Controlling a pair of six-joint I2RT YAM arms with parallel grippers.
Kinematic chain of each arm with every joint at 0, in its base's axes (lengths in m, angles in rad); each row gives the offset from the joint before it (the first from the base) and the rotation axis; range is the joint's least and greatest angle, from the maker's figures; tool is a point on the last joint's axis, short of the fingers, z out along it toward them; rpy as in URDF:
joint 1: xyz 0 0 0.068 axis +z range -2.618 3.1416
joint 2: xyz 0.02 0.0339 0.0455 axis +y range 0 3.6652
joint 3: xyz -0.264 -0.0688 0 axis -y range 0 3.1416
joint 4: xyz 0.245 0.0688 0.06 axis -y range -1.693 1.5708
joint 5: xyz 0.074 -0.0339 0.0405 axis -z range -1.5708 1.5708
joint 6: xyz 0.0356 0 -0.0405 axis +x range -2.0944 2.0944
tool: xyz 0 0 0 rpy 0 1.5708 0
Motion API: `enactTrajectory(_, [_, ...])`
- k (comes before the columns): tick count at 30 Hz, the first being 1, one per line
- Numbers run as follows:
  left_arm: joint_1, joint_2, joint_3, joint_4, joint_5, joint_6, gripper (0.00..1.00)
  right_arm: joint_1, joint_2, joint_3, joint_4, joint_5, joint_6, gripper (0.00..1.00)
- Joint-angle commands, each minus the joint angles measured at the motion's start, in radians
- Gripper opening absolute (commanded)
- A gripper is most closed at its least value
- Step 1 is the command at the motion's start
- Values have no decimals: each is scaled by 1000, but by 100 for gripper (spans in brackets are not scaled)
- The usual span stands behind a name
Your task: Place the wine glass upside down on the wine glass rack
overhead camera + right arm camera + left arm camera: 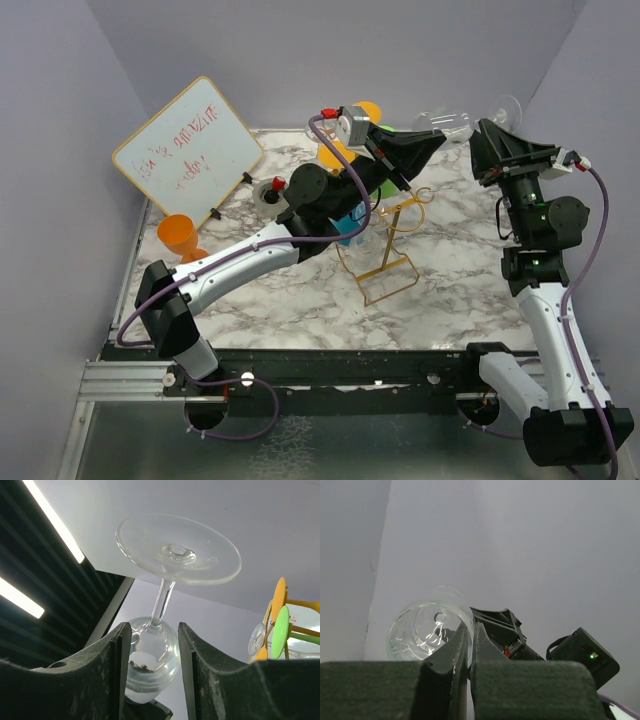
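Note:
A clear wine glass [455, 124] hangs on its side high over the back of the table, foot [508, 108] to the right. My left gripper [430, 140] is shut on its rim; in the left wrist view the bowl [427, 630] sits left of the pinched fingers [485, 650]. My right gripper [488, 138] stands open around the stem, the left finger [112, 665] near the glass and a gap at the right finger [200, 665]. The stem rises to the foot [177, 550]. The gold wine glass rack [385, 240] stands below, mid-table.
Orange, green and blue glasses hang on the rack [350, 225]; their feet show in the right wrist view [280, 625]. An orange cup [178, 235] and a whiteboard [190, 150] stand at the left. Grey walls close in the marble table [450, 290].

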Motion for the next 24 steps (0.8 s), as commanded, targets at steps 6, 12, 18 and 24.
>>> enactTrajectory(6, [-9, 2, -15, 86, 60, 14, 0, -6, 28, 48, 24, -33, 21, 42])
enactTrajectory(12, [-10, 0, -30, 89, 69, 19, 0, -6, 43, 42, 61, -42, 36, 35])
enactTrajectory(18, [-10, -4, -52, 92, 72, 20, 0, -6, 48, 46, 71, -33, 17, 18])
enactTrajectory(24, [-10, -31, -89, 92, 20, 19, 19, -5, 53, 55, 71, -37, -43, 1])
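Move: The left hand still holds the clear wine glass by its rim end; the stem lies about 9 cm to its right, 3 cm ahead and 6 cm above, and sits between the right hand's open fingers, some 2 cm ahead and 1 cm above. On the rack, the green glass hangs about 14 cm left of the right hand, 2 cm ahead and 22 cm below; the orange glass is 4 cm farther left and 4 cm beyond it. Right hand eases 1 cm forward, shutting its fingers on the stem; left sinks 2 cm and starts to loosen. ##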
